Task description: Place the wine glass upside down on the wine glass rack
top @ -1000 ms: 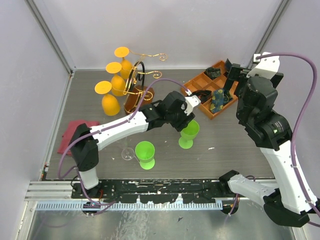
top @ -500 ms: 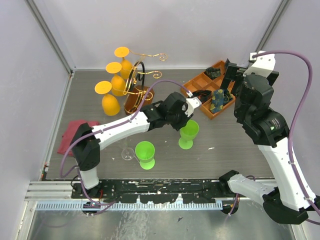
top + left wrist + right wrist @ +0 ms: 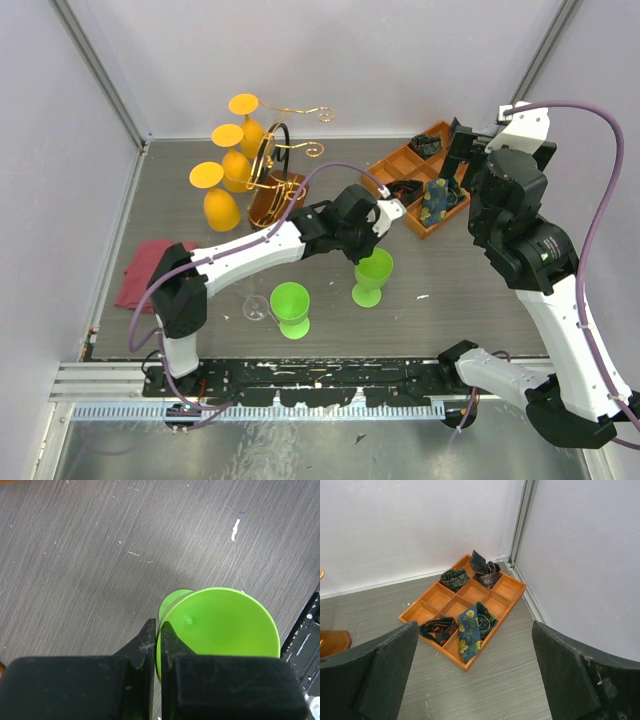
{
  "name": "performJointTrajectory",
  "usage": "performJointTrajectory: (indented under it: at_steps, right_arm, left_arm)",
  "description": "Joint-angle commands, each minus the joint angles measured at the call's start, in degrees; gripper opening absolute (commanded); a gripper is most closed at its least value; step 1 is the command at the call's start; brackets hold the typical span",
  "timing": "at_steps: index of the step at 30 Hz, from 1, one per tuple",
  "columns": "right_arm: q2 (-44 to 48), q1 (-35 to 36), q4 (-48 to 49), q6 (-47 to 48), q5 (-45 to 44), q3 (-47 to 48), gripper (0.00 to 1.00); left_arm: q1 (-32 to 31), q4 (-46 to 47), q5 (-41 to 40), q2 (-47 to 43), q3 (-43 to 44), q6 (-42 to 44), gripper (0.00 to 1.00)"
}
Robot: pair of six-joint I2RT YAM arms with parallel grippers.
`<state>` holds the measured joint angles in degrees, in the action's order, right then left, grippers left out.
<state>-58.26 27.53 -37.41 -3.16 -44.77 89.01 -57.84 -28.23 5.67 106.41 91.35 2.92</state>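
Observation:
A green wine glass (image 3: 372,274) is upright in the middle of the table, mouth up. My left gripper (image 3: 376,243) is shut on its rim, one finger inside the bowl and one outside. In the left wrist view the glass (image 3: 225,625) fills the lower right, with its foot showing at the bowl's upper left, and the gripper (image 3: 159,641) pinches its near rim. The wine glass rack (image 3: 275,170), gold wire on a brown wooden base, stands at the back left with three orange glasses (image 3: 222,180) hanging upside down. My right gripper (image 3: 474,626) is open and empty, high above the orange tray.
A second green glass (image 3: 290,308) stands near the front, with a clear glass (image 3: 255,308) beside it. An orange compartment tray (image 3: 412,158) with rolled ties sits at the back right; it also shows in the right wrist view (image 3: 437,600). A red cloth (image 3: 135,275) lies at the left.
My left gripper has moved down a little and closed on the green glass. The right arm has barely moved.

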Motion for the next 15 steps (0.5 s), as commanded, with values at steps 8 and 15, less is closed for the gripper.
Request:
performJointTrajectory:
  at_steps: [8, 15]
  right_arm:
    - [0.1, -0.1, 3.6, -1.5, 7.7, 1.2, 0.99]
    - [-0.4, -0.2, 9.7, -6.6, 22.7, 0.7, 0.97]
  left_arm:
    - [2.1, 5.7, 0.5, -10.2, 2.0, -1.1, 0.0]
    - [2.1, 20.2, -7.4, -22.7, -3.6, 3.4, 0.0]
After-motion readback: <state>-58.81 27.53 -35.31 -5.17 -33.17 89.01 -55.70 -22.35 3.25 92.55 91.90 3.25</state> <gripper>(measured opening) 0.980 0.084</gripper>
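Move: The left hand already pinches the near green glass by its left wall; the glass's middle is about 4 cm to the right and 4 below. From that hand the rack's middle is roughly 24 cm ahead, 20 left and 3 higher, the wooden tray 32 ahead and 20 right, the other green glass 9 back and 16 left. From the empty right hand, the pinched glass lies about 21 cm left, 4 back and 32 below. Left hand raises the pinched green glass about 14 cm, tilting; right swings 4 cm left towards it. ##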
